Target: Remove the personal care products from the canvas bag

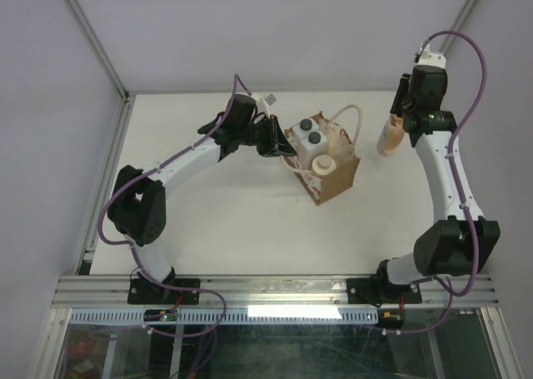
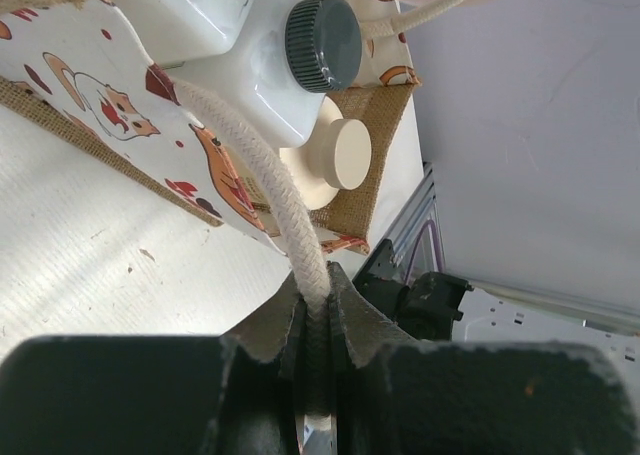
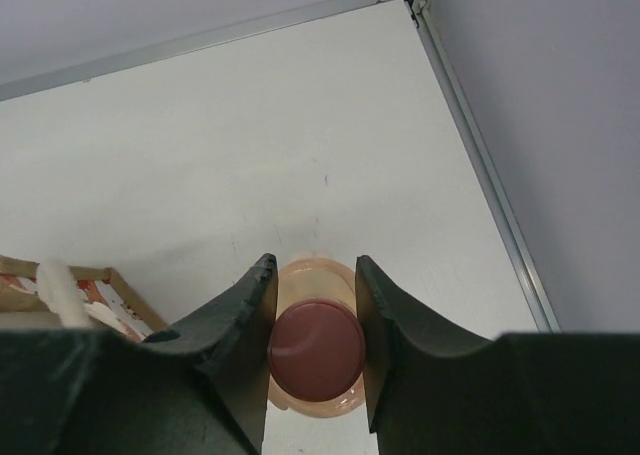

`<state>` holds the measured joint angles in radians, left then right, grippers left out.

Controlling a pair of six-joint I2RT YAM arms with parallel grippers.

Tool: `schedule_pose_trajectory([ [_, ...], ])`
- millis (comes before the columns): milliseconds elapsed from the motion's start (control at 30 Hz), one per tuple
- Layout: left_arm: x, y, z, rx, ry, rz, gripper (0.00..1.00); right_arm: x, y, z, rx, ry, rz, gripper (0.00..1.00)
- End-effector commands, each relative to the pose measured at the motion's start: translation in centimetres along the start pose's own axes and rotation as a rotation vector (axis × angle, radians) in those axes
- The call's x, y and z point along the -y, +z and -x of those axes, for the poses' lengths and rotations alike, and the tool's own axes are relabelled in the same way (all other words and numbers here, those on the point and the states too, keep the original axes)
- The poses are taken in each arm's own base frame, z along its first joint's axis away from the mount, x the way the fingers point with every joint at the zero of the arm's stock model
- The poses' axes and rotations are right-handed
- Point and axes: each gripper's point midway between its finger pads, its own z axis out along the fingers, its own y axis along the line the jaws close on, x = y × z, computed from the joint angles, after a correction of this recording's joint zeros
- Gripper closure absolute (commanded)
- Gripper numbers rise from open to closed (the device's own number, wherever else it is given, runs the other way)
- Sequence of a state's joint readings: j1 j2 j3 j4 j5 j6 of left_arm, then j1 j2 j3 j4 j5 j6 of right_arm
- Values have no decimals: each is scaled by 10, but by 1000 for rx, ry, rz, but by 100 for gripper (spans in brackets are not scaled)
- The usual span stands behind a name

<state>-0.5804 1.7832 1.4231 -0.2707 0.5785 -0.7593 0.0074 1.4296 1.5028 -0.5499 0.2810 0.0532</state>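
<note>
The canvas bag (image 1: 337, 177) stands mid-table, its printed side (image 2: 110, 105) facing my left wrist camera. My left gripper (image 1: 283, 146) is at the bag's left rim, shut on one cream rope handle (image 2: 270, 185), which runs straight between the jaws (image 2: 318, 300). Inside the bag stand two white bottles with dark caps (image 1: 310, 133) (image 2: 322, 42) and a cream bottle (image 1: 323, 164) (image 2: 345, 155). To the right of the bag, my right gripper (image 1: 398, 119) (image 3: 315, 305) is shut on the upright peach bottle (image 1: 388, 137), its dark pink cap (image 3: 315, 350) between the fingers. Whether its base touches the table I cannot tell.
The bag's other handle (image 1: 350, 117) loops up at its far side. A metal frame rail (image 3: 480, 155) and the wall run close to the right of the peach bottle. White tabletop (image 1: 233, 221) lies in front of the bag.
</note>
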Motion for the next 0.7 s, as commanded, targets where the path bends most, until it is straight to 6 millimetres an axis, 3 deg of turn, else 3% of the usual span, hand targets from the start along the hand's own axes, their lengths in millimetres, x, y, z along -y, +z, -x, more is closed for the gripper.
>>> schedule_pose_trajectory([
  [0, 14, -4, 12, -4, 66, -41, 100, -6, 11, 82, 359, 46, 73, 100],
  [333, 13, -5, 14, -11, 88, -29, 100, -5, 80, 51, 290, 37, 95, 100],
  [667, 12, -4, 16, -16, 97, -24, 100, -7, 109, 20, 210, -12, 113, 100],
])
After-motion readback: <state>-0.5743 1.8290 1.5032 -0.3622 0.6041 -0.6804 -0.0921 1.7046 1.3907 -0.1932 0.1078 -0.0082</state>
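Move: The right hand has the amber bottle by its dark-red cap, with the bottle hanging beneath. The clear table where the bottle is headed lies about 9 cm ahead, 2 cm to the right and 30 cm below. The canvas bag's middle is roughly 22 cm left, 4 cm back and 20 cm below, and its free handle some 12 cm left, 2 cm ahead and 8 cm below. From the left hand that table spot is about 15 cm ahead, 33 cm right and 20 cm down. Still pinching the dark-red cap, the right hand lowers the amber bottle about 10 cm while reaching some 8 cm forward, towards the clear table right of the canvas bag. The drop is quick at first and eases near the end; the wrist barely turns and the fingers keep their hold. ##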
